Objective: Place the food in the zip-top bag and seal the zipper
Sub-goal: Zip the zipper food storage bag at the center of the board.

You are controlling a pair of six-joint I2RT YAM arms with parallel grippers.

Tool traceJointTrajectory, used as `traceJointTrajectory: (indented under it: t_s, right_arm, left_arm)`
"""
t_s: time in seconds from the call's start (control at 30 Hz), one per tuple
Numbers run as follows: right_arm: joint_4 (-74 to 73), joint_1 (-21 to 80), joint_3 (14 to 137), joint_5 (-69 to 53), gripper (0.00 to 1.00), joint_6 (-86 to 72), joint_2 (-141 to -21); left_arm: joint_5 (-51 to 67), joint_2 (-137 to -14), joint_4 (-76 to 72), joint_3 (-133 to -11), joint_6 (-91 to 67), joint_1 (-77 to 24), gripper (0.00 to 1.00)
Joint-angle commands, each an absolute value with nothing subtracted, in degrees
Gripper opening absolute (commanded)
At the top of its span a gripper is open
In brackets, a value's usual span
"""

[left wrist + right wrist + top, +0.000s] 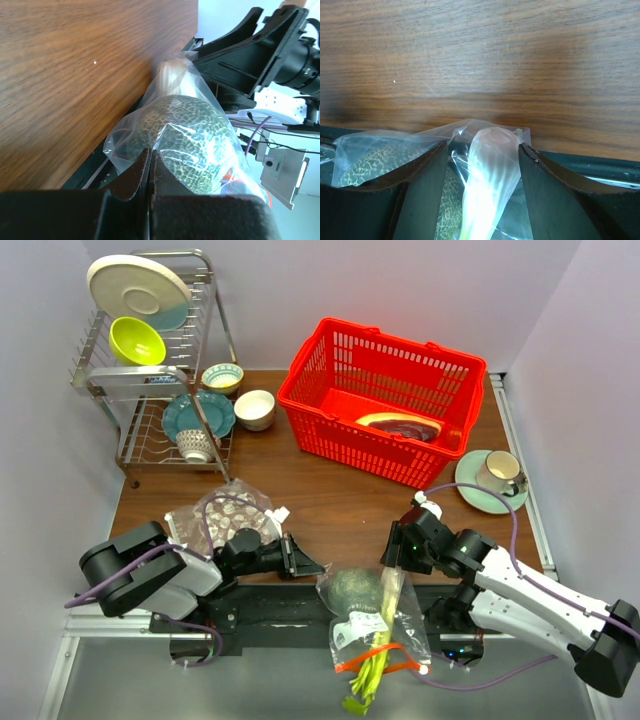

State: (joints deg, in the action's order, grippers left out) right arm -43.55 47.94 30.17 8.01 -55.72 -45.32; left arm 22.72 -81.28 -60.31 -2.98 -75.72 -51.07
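The zip-top bag lies over the table's near edge, its orange-red zipper pointing toward me. Inside sit the dark green ball and the light-green stalks, whose ends stick out past the zipper. My left gripper is shut on the bag's left corner film, right beside the ball. My right gripper is part shut around the bag's closed end where the stalks' pale base presses against the film. The red-brown slab lies in the red basket.
A dish rack with plates and bowls stands at the back left, two bowls beside it. A dotted clear bag lies by my left arm. A cup on a green saucer sits at the right.
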Motion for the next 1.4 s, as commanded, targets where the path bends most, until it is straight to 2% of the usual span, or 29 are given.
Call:
traceJointTrajectory:
  t_s: [0.0,0.27,0.47,0.57,0.63,0.7,0.87,1.03,1.2,1.37]
  right_arm:
    - [-41.05,48.08,30.76,9.23,0.61,-56.95,-45.35]
    - [-42.79,47.99,36.56,13.70,0.62,-52.91,-48.51]
    - [-45.00,47.99,41.13,15.47,0.64,-45.63,-45.45]
    - [-43.25,47.99,42.10,9.43,0.64,-36.85,-41.76]
    - [-41.49,47.99,41.93,0.39,0.64,-31.41,-39.56]
    - [-38.94,47.99,41.75,-10.21,0.64,-29.71,-39.29]
    - [-33.06,48.86,39.81,-22.85,0.62,-28.65,-43.06]
    - [-30.59,54.75,44.11,-19.96,0.63,-26.19,-46.57]
    - [-29.97,66.78,54.55,-9.42,0.64,-24.00,-60.27]
    - [-29.44,75.21,61.69,1.20,0.64,-22.94,-67.49]
  left_arm:
    - [22.41,-81.38,-65.40,-2.02,-75.24,-50.10,0.00]
    - [27.94,-83.93,-60.83,-5.62,-70.06,-40.53,0.00]
    - [30.58,-85.69,-52.66,-10.80,-62.51,-33.76,0.00]
    - [31.63,-87.18,-50.28,-13.27,-60.48,-30.60,0.00]
    - [33.30,-88.24,-50.36,-14.76,-60.03,-28.92,0.00]
    - [34.27,-89.99,-50.01,-16.69,-59.33,-27.16,0.00]
    - [36.47,-94.38,-48.87,-20.82,-57.57,-24.27,0.00]
    - [38.84,-96.68,-49.39,-23.38,-57.48,-21.80,0.00]
    - [39.99,-97.73,-49.39,-24.34,-57.30,-20.13,0.00]
    - [40.34,-98.61,-49.22,-25.48,-57.13,-19.51,0.00]
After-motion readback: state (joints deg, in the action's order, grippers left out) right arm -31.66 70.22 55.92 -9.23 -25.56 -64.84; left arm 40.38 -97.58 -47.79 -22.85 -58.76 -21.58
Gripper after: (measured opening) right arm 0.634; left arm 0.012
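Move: The left gripper is already shut on the food bag's near-left corner. The board's center lies about 15 cm straight ahead of it, and the bag's melon is some 8 cm right and 6 cm back. From the open right fingers, the white slider on the orange zipper is roughly 28 cm back and 8 cm right. The celery butt is just below them, about 3 cm back, and the melon about 11 cm left and 7 cm back. Keep the left fingers pinched on the bag corner and drag it about 15 cm forward onto the board, drifting slightly left and turning a little counter-clockwise. Raise the open right hand off the celery end, first easing forward, then swing it some 16 cm left and back over the bag towards the zipper end, turning it roughly 55 degrees counter-clockwise, fingers still open. ##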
